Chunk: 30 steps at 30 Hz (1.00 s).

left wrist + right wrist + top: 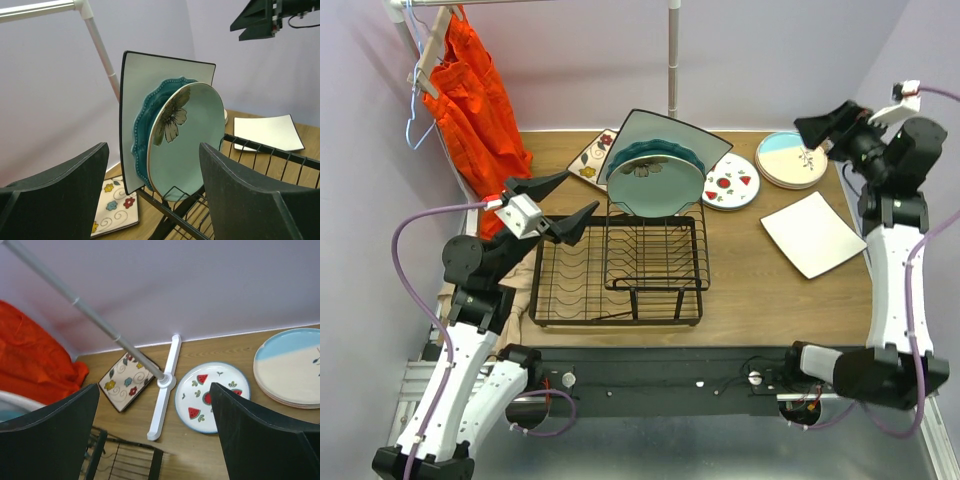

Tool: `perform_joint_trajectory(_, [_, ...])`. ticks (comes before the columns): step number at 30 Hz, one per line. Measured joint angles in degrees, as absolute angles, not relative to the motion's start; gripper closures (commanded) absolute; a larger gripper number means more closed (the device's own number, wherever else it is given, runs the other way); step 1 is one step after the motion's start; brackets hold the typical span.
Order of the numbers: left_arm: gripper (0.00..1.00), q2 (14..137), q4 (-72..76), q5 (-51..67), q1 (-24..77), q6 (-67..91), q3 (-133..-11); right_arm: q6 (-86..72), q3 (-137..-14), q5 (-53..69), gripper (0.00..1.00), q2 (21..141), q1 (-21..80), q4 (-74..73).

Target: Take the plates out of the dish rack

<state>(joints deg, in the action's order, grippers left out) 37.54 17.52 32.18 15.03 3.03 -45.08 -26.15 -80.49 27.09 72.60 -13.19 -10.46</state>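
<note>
The black wire dish rack (620, 270) stands mid-table. Three plates lean upright at its back: a mint floral round plate (655, 188) in front, a dark teal scalloped plate (655, 152) behind it, and a large square plate (670, 130) last. My left gripper (582, 192) hovers open and empty at the rack's left, aimed at these plates (192, 145). My right gripper (807, 133) is open and empty, raised at the far right above the round cream-and-blue plates (790, 158). On the table lie a watermelon-print plate (197, 395), a flower-print square plate (127, 380) and a white square plate (813, 234).
An orange garment (470, 100) hangs on a rail at the back left. A white pole with a flat foot (167, 385) stands behind the rack, between the flower-print and watermelon plates. A purple wall closes off the back.
</note>
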Motion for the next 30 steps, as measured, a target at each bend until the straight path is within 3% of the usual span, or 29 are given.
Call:
perform_joint_trajectory(10, [0.20,38.15,17.63,34.72,15.03,3.05,-45.08,-19.70,-66.67,41.28,0.06,58.78,-5.87,-7.01])
perform_joint_trajectory(23, [0.21,38.70,17.96,36.84,15.03,3.05,-45.08,-5.37,-66.67,47.92,0.24,58.24,14.28,-3.22])
perform_joint_trajectory(30, [0.21,38.70,18.00,36.93,15.03,3.05,-45.08,10.37,-66.17,48.99,0.24,60.40,21.80,-3.40])
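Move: The sea-green round plate in the rack's upper tier lies about 35 cm left of the right hand, some 7 cm back and 12 cm lower. The teal scalloped plate stands about 4 cm beyond it, and the white square plate about 8 cm beyond it, 1 cm to its right. On the table, the watermelon plate is 15 cm ahead of that hand, 10 cm left. From the left hand the sea-green plate is 12 cm ahead, 17 cm right, 12 cm below. The empty right hand sweeps quickly from over the far right of the table towards the sea-green plate's right rim, about 23 cm left and 15 cm back while staying nearly level. On the way it swings some 55 degrees counter-clockwise, until its fingers point left with a little forward, and the wide-open gap narrows by about a quarter but stays open, touching nothing yet. ##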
